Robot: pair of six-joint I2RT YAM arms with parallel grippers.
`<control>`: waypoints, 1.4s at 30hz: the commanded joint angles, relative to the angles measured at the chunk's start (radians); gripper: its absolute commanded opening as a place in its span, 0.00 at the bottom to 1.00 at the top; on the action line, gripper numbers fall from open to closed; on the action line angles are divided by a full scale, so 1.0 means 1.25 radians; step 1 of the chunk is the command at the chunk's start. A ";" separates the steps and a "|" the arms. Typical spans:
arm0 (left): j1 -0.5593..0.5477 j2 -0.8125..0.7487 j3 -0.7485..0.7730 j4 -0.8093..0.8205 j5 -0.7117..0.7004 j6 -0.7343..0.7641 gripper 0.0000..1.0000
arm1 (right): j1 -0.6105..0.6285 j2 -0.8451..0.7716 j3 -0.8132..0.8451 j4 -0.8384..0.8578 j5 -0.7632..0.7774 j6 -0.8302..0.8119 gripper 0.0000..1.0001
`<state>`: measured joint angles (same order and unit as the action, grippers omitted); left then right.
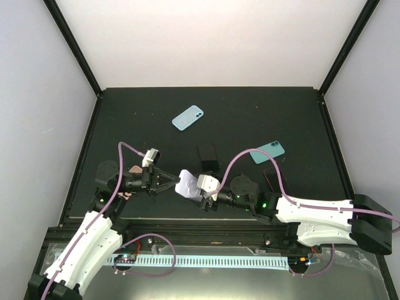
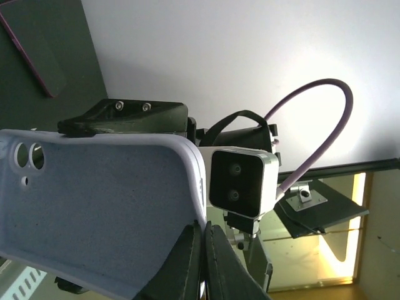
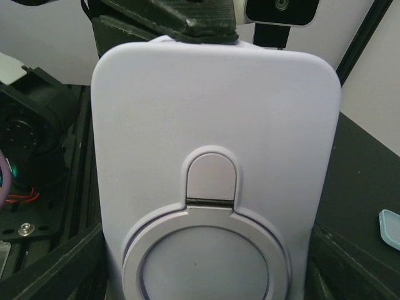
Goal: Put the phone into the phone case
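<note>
A lavender phone case (image 1: 187, 183) with a ring stand on its back (image 3: 212, 125) hangs above the mat's near edge, between both arms. My left gripper (image 2: 205, 234) is shut on the rim of the case's short edge (image 2: 106, 212), reaching in from the left (image 1: 175, 181). My right gripper (image 3: 206, 269) holds the case across its width, one finger (image 3: 56, 265) against each side, coming from the right (image 1: 201, 187). A light blue phone (image 1: 187, 117) lies flat at the mat's far middle. A teal phone (image 1: 268, 151) lies to the right, out of the right wrist view.
A black block (image 1: 207, 156) stands on the mat just behind the case. A dark flat piece with a purplish rim (image 1: 273, 177) lies near the right arm. Something small and pink (image 1: 132, 170) sits by the left arm. Black frame posts (image 1: 75, 47) rise at the back corners.
</note>
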<state>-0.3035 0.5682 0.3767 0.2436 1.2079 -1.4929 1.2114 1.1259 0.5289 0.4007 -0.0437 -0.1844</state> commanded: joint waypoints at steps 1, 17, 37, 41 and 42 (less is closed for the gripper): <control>-0.006 -0.012 0.017 0.062 0.004 -0.041 0.01 | 0.006 -0.002 0.004 0.044 0.015 0.005 0.67; -0.011 0.072 0.157 -0.371 -0.220 0.498 0.02 | 0.005 -0.255 0.006 -0.214 0.379 0.314 1.00; -0.283 0.342 0.198 -0.499 -0.821 0.762 0.02 | 0.005 -0.367 0.154 -0.669 0.561 0.627 1.00; -0.373 0.433 0.184 -0.437 -0.855 0.724 0.01 | 0.004 -0.376 0.156 -0.732 0.591 0.658 1.00; -0.390 0.451 0.186 -0.425 -0.856 0.718 0.02 | 0.003 -0.381 0.154 -0.736 0.590 0.658 1.00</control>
<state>-0.7162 1.0599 0.6125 -0.3775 0.2218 -0.5602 1.2156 0.6720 0.6975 -0.4381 0.6281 0.5842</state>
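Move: The purple case is held between both hands: its middle is about 5 cm right of the left hand and 3 cm lower, and some 3 cm left of and 3 cm above the right hand. From the left hand the black phone lies roughly 22 cm ahead, 12 cm right, 26 below. From the right hand the same phone is about 22 cm ahead, 4 right, 21 below; the teal phone is some 24 ahead and 28 right, the magenta-rimmed one about 12 ahead and 30 right. The purple case passes wholly to the left hand, whose shut fingers keep their pinch on its edge while the right fingers spread wide and let go. The right hand draws off right about 16 cm, rising and then partly sinking, a little forward, swinging clockwise to face ahead. The left hand then carries the case down some 16 cm and forward, towards the black phone, rolling its fingers from sideways to steeply downward. ##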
